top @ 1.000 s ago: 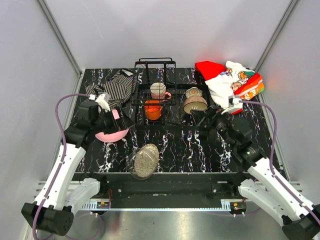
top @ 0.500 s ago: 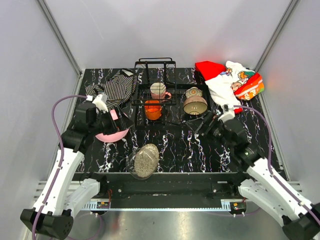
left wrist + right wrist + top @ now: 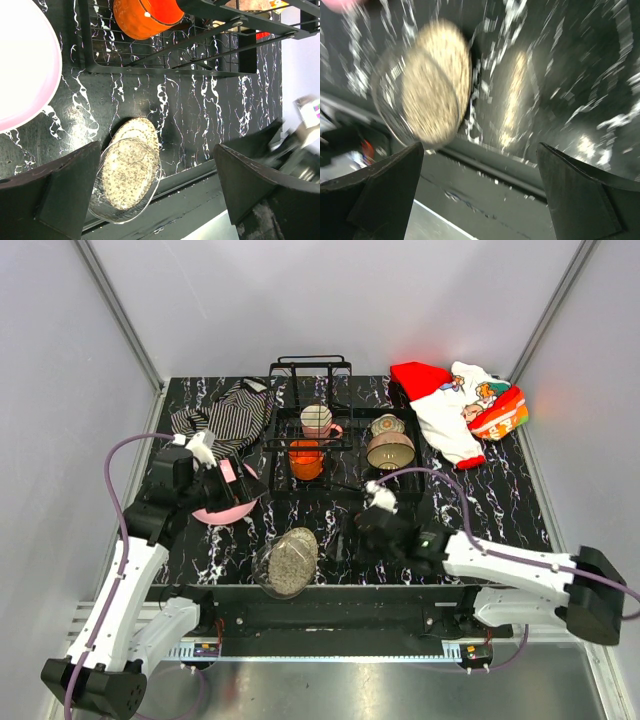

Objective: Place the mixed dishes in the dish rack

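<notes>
The black wire dish rack stands at the back centre, with the small orange cup and the cream-pink mug in it. In its right part sit the brownish bowl and the floral cup. My left gripper hangs open over the pink plate; the left wrist view shows the pink plate, the orange cup and the tan-gold plate. My right gripper is open and empty, just right of the tan-gold plate, which appears blurred in its view.
A striped black-white cloth lies at the back left and a red-white printed cloth at the back right. The tan-gold plate lies at the table's near edge, with something clear and glassy overlapping it.
The right arm has swung from beside the bowl at the back right down to the near centre, close to the tan-gold plate. The left arm has barely moved.
</notes>
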{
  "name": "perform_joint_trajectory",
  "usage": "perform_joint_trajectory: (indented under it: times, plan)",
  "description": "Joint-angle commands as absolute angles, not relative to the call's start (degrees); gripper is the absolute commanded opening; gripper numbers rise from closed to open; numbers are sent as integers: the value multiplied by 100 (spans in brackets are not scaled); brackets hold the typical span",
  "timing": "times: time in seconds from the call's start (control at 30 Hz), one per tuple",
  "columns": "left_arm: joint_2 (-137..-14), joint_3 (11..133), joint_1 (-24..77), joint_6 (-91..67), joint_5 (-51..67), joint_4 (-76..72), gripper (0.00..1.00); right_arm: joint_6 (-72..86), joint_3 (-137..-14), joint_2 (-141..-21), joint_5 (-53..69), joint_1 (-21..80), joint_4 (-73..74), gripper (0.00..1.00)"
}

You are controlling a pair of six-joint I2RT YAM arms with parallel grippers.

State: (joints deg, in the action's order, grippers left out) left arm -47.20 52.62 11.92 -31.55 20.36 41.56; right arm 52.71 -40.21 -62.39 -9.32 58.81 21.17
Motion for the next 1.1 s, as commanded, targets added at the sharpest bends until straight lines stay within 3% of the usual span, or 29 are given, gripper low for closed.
perform_joint_trajectory:
  times: [0.0, 0.23, 0.43, 0.77, 0.83, 1.07]
  plan:
    - [-4702, 5212, 1160, -3155, 2004, 3999, 99, 5800, -4403, -6837, -1670, 6705, 2013, 100]
    - [-4658, 5159, 1160, -3138, 1987, 3990, 99, 6231, -4649, -7909, -1626, 7312, 1381, 82]
    - [-4658, 5124, 1160, -3076, 1986, 3999, 99, 6301, -4693, -8411, -1512, 7357, 854, 60]
    - [-4790, 5256, 1160, -2988, 2030, 3999, 99, 6469, -4702, -8947, -1556, 7365, 624, 47]
    - [-4799, 5256, 1151, -2997, 2030, 3999, 99, 6495, -4676, -8991, -1547, 7365, 528, 35]
    - [-4746, 5265, 1160, -2918, 1987, 4078, 99, 6539, -4632, -9149, -1600, 7365, 308, 26]
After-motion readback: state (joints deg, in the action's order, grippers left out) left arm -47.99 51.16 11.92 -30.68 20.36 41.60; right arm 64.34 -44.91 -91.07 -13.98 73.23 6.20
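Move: The clear glass bowl, tilted over on the bare table, lies about 17 cm to the left of the right gripper, 6 cm back and 9 cm below. The speckled plate under it is centred some 15 cm left and 5 cm back; the orange cup in the rack stands about 17 cm ahead and 12 cm left. From the left gripper, the bowl is roughly 13 cm back, 4 cm to the right and 20 cm down. Bring the right gripper left and down to the near, right-hand rim of the glass bowl, about 9 cm each way, drawing back some 4 cm early on and finishing mostly downwards. On the way, narrow the wide-open fingers to about a third, so the tips come in on either side of the rim; keep the wrist nearly steady. ##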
